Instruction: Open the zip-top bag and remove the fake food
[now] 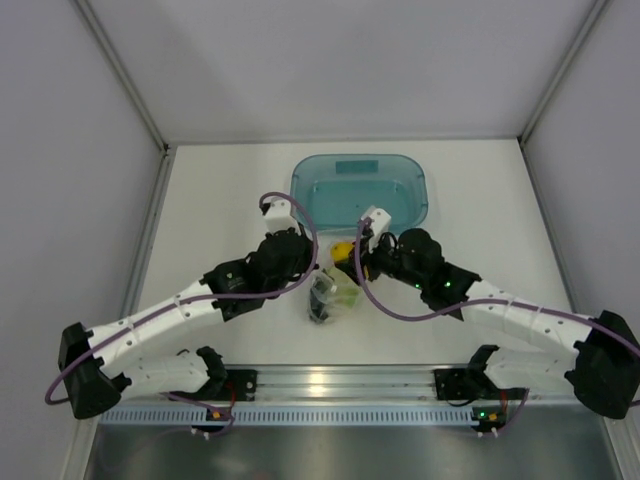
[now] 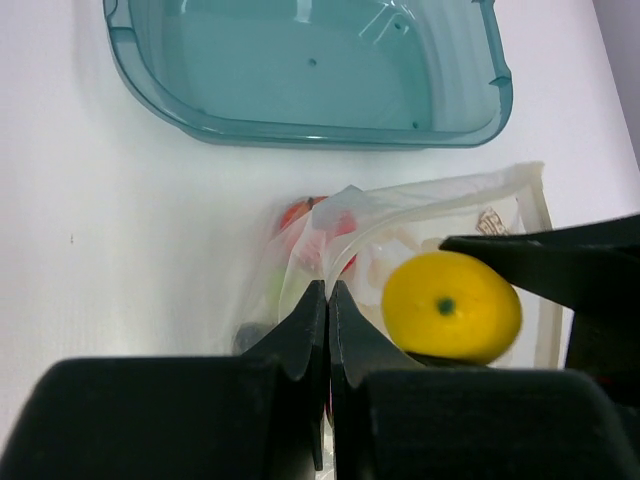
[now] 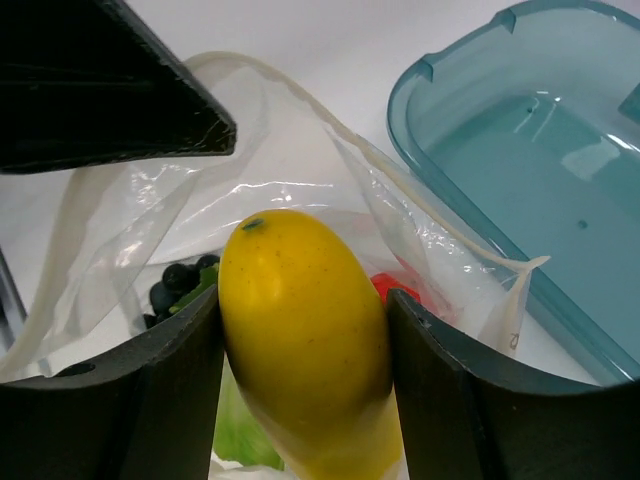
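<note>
The clear zip-top bag [image 1: 328, 290] lies open between both arms, just in front of the teal tray. My left gripper [image 2: 328, 292] is shut on the bag's rim [image 2: 345, 215] and holds the mouth up. My right gripper [image 3: 305, 320] is shut on the yellow oval fruit [image 3: 305, 340] and holds it at the bag's mouth; the fruit also shows in the left wrist view [image 2: 452, 305] and from above [image 1: 343, 251]. Inside the bag [image 3: 200, 230] I see dark purple grapes [image 3: 178, 278], green leaves [image 3: 240, 430] and a red piece [image 3: 395, 287].
The translucent teal tray [image 1: 415, 175] stands just behind the bag, near both grippers. White walls close the table at the left, right and back. A metal rail [image 1: 330, 380] runs along the near edge.
</note>
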Robot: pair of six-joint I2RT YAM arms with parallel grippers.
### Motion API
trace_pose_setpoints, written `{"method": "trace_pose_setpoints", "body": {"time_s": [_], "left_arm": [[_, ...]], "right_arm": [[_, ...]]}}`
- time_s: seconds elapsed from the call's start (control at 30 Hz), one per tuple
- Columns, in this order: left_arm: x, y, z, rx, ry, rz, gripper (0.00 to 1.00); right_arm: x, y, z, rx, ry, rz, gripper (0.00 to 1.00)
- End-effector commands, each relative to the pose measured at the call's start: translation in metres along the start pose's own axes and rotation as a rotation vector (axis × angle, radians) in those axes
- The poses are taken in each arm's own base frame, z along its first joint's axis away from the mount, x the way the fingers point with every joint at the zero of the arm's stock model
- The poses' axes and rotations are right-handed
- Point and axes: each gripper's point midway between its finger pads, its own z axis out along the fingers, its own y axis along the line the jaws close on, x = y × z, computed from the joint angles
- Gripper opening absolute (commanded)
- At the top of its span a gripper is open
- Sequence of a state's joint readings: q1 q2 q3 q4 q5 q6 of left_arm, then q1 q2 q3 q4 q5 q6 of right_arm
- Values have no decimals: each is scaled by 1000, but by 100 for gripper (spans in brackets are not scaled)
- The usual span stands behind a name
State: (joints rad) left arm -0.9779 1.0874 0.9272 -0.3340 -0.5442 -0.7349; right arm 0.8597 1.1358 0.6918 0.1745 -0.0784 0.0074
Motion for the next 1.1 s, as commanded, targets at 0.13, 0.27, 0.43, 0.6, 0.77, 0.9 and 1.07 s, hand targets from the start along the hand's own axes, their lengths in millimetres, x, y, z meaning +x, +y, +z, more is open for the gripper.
{"method": "trace_pose_setpoints", "body": {"time_s": [0.13, 0.27, 0.43, 0.6, 0.77, 0.9, 1.07], "left_arm": [[-20, -1, -3, 2, -76, -42, 0], [-17, -1, -3, 9, -65, -39, 0], [-13, 4, -4, 4, -62, -35, 0], [-12, 17, -9, -35, -71, -26, 0], [-15, 22, -15, -41, -67, -9, 0], [-13, 16, -20, 2, -43, 8, 0], [-11, 14, -27, 32, -18, 19, 0]], "right_arm": [[-76, 13, -39, -31, -249, 32, 42], [-117, 0, -57, 52, -401, 101, 41], [-151, -29, -73, 212, -517, 162, 42], [-152, -86, -63, 390, -459, 184, 40], [-122, -158, -41, 550, -341, 261, 40], [-79, -215, -5, 662, -164, 273, 40], [-33, -253, 27, 733, 1, 298, 42]]}}
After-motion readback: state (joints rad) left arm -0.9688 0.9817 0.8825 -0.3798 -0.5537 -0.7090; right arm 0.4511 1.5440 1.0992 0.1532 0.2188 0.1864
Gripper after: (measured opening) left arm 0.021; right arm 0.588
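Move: The yellow food is already pinched in the right gripper at the bag's mouth. From there the middle of the teal bin lies some 27 cm ahead, 4 cm to the right and about 14 cm lower. The bag's middle is roughly 3 cm back, 2 cm left and 8 cm below, with the red food about 3 cm ahead, 1 cm left and 7 cm down. From the left gripper, the bin's middle lies about 27 cm ahead, 10 cm right and 17 cm lower. Lift the right gripper about 13 cm with the yellow food held fast, drawing it up out of the bag's mouth, then sweep forward and right towards the bin, about 20 cm farther out, turning the hand some 40 degrees clockwise and sinking again over the bin's near right part. Keep the left gripper shut on the bag's edge, easing it about 2 cm left. ##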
